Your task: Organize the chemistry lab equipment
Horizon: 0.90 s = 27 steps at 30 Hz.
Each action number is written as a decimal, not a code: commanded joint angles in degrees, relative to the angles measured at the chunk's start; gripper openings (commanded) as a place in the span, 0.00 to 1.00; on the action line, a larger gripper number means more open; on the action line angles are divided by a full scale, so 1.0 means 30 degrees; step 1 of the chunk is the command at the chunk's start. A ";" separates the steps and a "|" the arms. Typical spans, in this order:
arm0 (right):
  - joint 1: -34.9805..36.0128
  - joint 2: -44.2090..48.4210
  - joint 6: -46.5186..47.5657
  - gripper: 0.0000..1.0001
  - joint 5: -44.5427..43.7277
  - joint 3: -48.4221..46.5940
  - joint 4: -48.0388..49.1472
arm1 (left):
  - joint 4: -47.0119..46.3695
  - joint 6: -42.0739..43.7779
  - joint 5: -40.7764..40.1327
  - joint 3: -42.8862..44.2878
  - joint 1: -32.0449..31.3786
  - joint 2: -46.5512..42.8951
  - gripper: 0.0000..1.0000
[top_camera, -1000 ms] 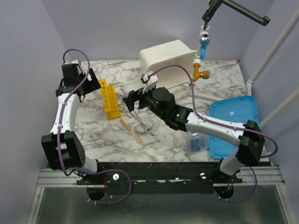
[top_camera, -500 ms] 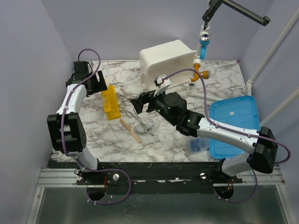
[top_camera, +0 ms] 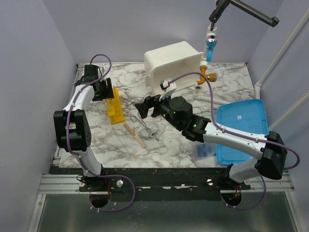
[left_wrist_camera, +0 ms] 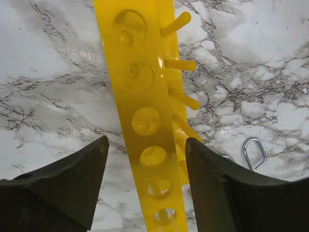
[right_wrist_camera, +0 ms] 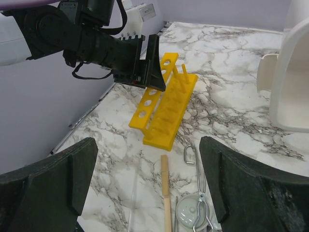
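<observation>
The yellow holed tube rack (top_camera: 114, 107) lies on the marble at centre left. My left gripper (top_camera: 107, 91) is at its far end. In the left wrist view that gripper (left_wrist_camera: 147, 142) straddles the rack's holed top plate (left_wrist_camera: 140, 82), jaws open, with a gap on each side. The silver tongs (top_camera: 142, 124) lie beside a tan wooden stick (top_camera: 134, 135) and a small round white dish (top_camera: 152, 129). My right gripper (top_camera: 147, 106) hangs wide open and empty above them. Its view shows the stick (right_wrist_camera: 166, 193), the tongs (right_wrist_camera: 199, 193), a faint clear glass rod (right_wrist_camera: 133, 193) and the rack (right_wrist_camera: 166, 104).
A white bin (top_camera: 171, 65) stands at the back centre. A blue tray (top_camera: 241, 130) lies at the right, with a clear plastic bag of blue contents (top_camera: 205, 147) beside it. An orange-fitted pipe (top_camera: 208, 76) hangs at the back right. Purple walls close in both sides.
My left arm has swung in toward the far end of the rack and its jaws have narrowed around the holed plate. The right arm shifted slightly right, then held still, jaws unchanged.
</observation>
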<state>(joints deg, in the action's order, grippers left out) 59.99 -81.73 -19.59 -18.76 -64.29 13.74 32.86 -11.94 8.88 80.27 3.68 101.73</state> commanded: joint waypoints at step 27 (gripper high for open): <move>0.0044 0.0571 -0.0441 0.95 -0.0474 0.0809 0.0566 | 0.0906 0.3894 0.1372 0.0898 -0.0319 0.1309 0.30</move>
<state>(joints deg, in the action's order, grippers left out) 59.99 -81.73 -20.18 -18.81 -62.85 14.06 33.23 -3.49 12.27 81.45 2.87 103.79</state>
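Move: The left hand hovers over the yellow rack with its open fingers either side of the long upper shelf, clear of both edges; the rack's middle lies about 2 cm to its right, 1 cm back and 4 cm below. The metal tongs lie some 17 cm right and 13 cm back, the wooden stick about 12 cm right and 17 cm back, both roughly 8 cm down. From the right hand the rack is about 15 cm ahead, 17 cm left and 23 cm below. The left hand sinks just under 1 cm while its half-open fingers close further, until their tips pinch the long edges of the yellow rack's upper shelf near the middle of its row of holes. Keeping that pinch and its height, the hand turns about 10 degrees clockwise, drifting roughly 1 cm to the right in all, and swings the rack round with it. ##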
